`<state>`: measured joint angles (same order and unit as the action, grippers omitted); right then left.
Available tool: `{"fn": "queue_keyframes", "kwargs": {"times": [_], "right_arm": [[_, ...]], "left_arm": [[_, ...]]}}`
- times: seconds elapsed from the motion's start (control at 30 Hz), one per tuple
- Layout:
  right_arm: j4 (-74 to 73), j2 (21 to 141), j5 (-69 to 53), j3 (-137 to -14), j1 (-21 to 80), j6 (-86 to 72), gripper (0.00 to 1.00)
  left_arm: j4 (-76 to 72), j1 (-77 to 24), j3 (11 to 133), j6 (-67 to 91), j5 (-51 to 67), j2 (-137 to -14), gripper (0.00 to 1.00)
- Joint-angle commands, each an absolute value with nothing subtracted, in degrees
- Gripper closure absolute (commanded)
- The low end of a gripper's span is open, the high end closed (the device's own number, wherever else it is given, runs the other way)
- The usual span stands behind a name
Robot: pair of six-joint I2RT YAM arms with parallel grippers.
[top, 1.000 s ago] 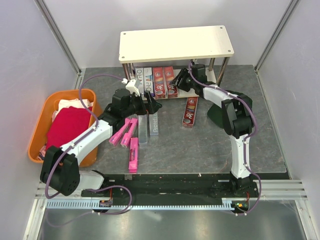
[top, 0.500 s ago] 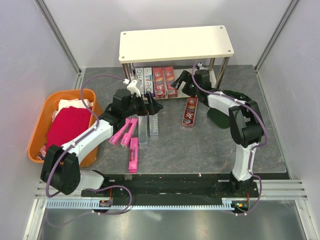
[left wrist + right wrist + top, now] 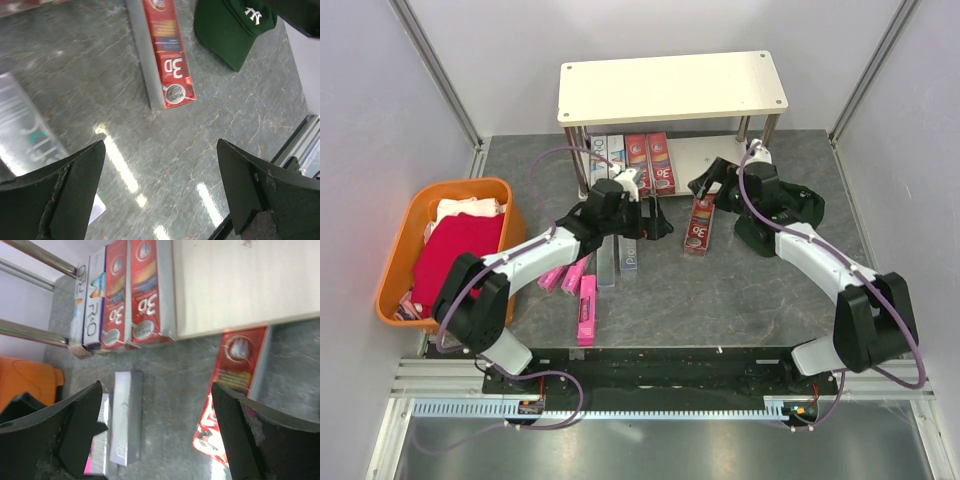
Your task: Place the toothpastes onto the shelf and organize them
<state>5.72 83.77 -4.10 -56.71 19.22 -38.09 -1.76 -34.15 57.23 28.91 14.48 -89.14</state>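
The shelf [image 3: 670, 88] stands at the back; its lower board [image 3: 240, 280] holds two navy/white toothpastes [image 3: 605, 155] [image 3: 89, 300] and two red "3D" ones [image 3: 650, 163] [image 3: 145, 290] at its left end. One red "3D" box [image 3: 700, 222] [image 3: 167, 50] [image 3: 232, 385] lies on the table before the shelf. Two silver-grey boxes [image 3: 617, 258] [image 3: 125, 425] and three pink boxes [image 3: 578, 285] lie left of it. My left gripper [image 3: 655, 226] [image 3: 160, 195] is open and empty between the silver boxes and the red box. My right gripper [image 3: 705, 186] [image 3: 157, 435] is open and empty above the red box's far end.
An orange basket [image 3: 390, 270] with a red cloth [image 3: 455, 250] sits at the left table edge. A dark green cap [image 3: 760, 235] [image 3: 232, 30] lies right of the loose red box, under my right arm. Chrome shelf legs [image 3: 30, 252] stand beside the shelved boxes.
My left gripper has swung right, from over the silver boxes toward the loose red box. My right gripper has drawn back out from under the shelf to above the red box.
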Motion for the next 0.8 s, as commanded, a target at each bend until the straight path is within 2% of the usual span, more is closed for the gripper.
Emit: {"fn": "queue_keyframes", "kwargs": {"times": [0.0,0.33,0.77], "right_arm": [[1.9,77.7,-0.4,-51.4,19.2,-34.7,0.02],[-2.4,73.9,2.4,-44.4,17.3,-33.0,0.02],[-4.9,71.8,2.9,-44.4,11.9,-32.8,0.02]], "left_arm": [[-0.7,-36.7,62.7,25.4,9.8,-93.0,0.0],[3.2,-42.1,70.1,23.4,8.0,-102.4,0.0],[9.1,-46.6,85.1,22.5,1.4,-117.4,0.0]]}}
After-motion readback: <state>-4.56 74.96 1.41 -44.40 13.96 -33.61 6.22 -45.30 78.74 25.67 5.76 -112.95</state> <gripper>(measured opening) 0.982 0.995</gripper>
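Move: The red toothpaste lying alone on the table has its middle about 6 cm ahead of the left hand, 11 cm to its right and 12 cm below. The grey toothpaste lies some 8 cm left of that hand and 2 cm back; the last red one on the shelf is roughly 18 cm ahead, straight out. From the right hand the lone red toothpaste is about 1 cm ahead, 3 cm right and 17 cm below, the green cap 24 cm right and 3 cm ahead. The lone red toothpaste is approached by the left hand, which swings right about 10 cm, sinking some 6 or 7 cm towards the box's near half, fingers wide open, its left side rolling up about 10 degrees. Meanwhile the right hand, empty and open, leaves the shelf front, dropping back and down while drifting right, then slides only right towards the cap, its fingers tipping a little lower. ##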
